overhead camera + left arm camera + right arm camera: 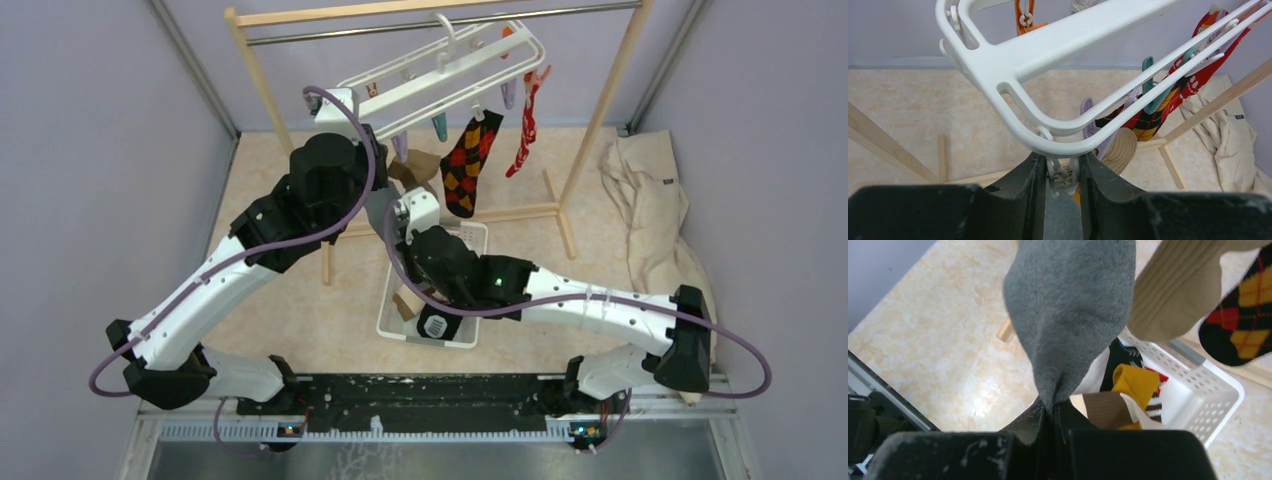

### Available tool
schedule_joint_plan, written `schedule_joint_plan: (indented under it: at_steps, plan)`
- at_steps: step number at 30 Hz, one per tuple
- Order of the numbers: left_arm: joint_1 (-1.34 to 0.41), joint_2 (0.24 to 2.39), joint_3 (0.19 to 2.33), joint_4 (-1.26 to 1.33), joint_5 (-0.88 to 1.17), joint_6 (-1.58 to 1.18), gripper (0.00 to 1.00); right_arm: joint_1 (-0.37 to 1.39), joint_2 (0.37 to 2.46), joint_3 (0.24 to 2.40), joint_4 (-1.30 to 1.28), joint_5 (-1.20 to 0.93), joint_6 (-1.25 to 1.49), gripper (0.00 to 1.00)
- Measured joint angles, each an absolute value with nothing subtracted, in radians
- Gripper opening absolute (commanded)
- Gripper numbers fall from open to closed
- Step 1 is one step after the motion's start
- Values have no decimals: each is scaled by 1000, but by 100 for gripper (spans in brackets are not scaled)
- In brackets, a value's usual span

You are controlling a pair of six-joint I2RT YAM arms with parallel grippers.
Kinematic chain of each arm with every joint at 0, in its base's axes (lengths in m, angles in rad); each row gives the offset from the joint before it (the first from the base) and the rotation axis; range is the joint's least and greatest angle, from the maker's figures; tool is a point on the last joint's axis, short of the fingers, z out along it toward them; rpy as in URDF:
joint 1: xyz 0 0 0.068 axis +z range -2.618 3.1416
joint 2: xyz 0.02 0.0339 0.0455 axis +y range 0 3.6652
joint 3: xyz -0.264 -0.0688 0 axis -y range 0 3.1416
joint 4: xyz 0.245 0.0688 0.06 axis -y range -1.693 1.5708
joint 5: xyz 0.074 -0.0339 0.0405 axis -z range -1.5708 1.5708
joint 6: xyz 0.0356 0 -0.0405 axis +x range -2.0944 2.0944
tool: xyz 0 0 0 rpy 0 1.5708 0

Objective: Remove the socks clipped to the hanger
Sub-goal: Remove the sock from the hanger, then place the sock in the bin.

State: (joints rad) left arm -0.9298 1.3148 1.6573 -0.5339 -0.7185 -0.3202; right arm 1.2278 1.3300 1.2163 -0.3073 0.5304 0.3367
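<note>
The white hanger (440,70) hangs tilted from the wooden rack's rail. An argyle sock (470,165) and a red patterned sock (525,125) hang from its clips. In the left wrist view my left gripper (1060,170) is shut on a white clip (1062,179) under the hanger's near corner (1058,145); grey cloth (1063,220) shows below the clip. A tan sock (1120,147) hangs just behind. In the right wrist view my right gripper (1054,407) is shut on the lower end of the grey sock (1068,305), which hangs above it beside the tan sock (1178,290).
A white basket (1218,390) below holds a mustard sock (1135,382), a brown sock (1105,410) and striped ones. The wooden rack (610,100) stands around the hanger. A large beige cloth (650,210) lies at the right wall.
</note>
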Motion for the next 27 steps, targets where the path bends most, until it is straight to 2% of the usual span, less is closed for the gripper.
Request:
schedule_joint_plan:
  at_steps: [10,19,20,24,27]
  plan:
    - [-930,1314,1657,-534,-718,-320,0,1228,1287,1093,-306,546,381,0]
    - [-930,1309,1657,-533,-717,-321,5,1228,1278,954,-299,548,446,0]
    - [-930,1308,1657,-533,-717,-321,5,1228,1278,940,-296,547,454,5]
    - [-930,1299,1647,-530,-718,-321,10,1228,1282,883,-280,534,488,38]
    - [-930,1290,1631,-530,-719,-321,15,1228,1290,861,-270,520,505,55]
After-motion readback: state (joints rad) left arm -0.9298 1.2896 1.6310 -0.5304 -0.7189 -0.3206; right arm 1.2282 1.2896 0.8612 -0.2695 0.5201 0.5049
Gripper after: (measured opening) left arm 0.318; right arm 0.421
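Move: Down below the right hand, which already grips the grey sock, the basket's middle lies some 23 cm lower, about 5 cm to the right and 2 cm ahead. The brown sock hangs about 9 cm ahead of that hand and 3 cm right, the argyle sock some 13 cm ahead and 10 cm right, both around 5 cm above it. From the left hand, the basket is about 8 cm back, 8 cm right and 39 cm below. Drawing the grey sock down from the hanger's corner, the right hand sinks about 13 cm towards the basket, gathering speed, and shifts some 5 cm right and a little back. Its wrist tips roughly 15 degrees, fingers more downward; near the end, low over the basket, the shut fingers open nearly halfway. The left hand stays up there, still squeezing the clip. ##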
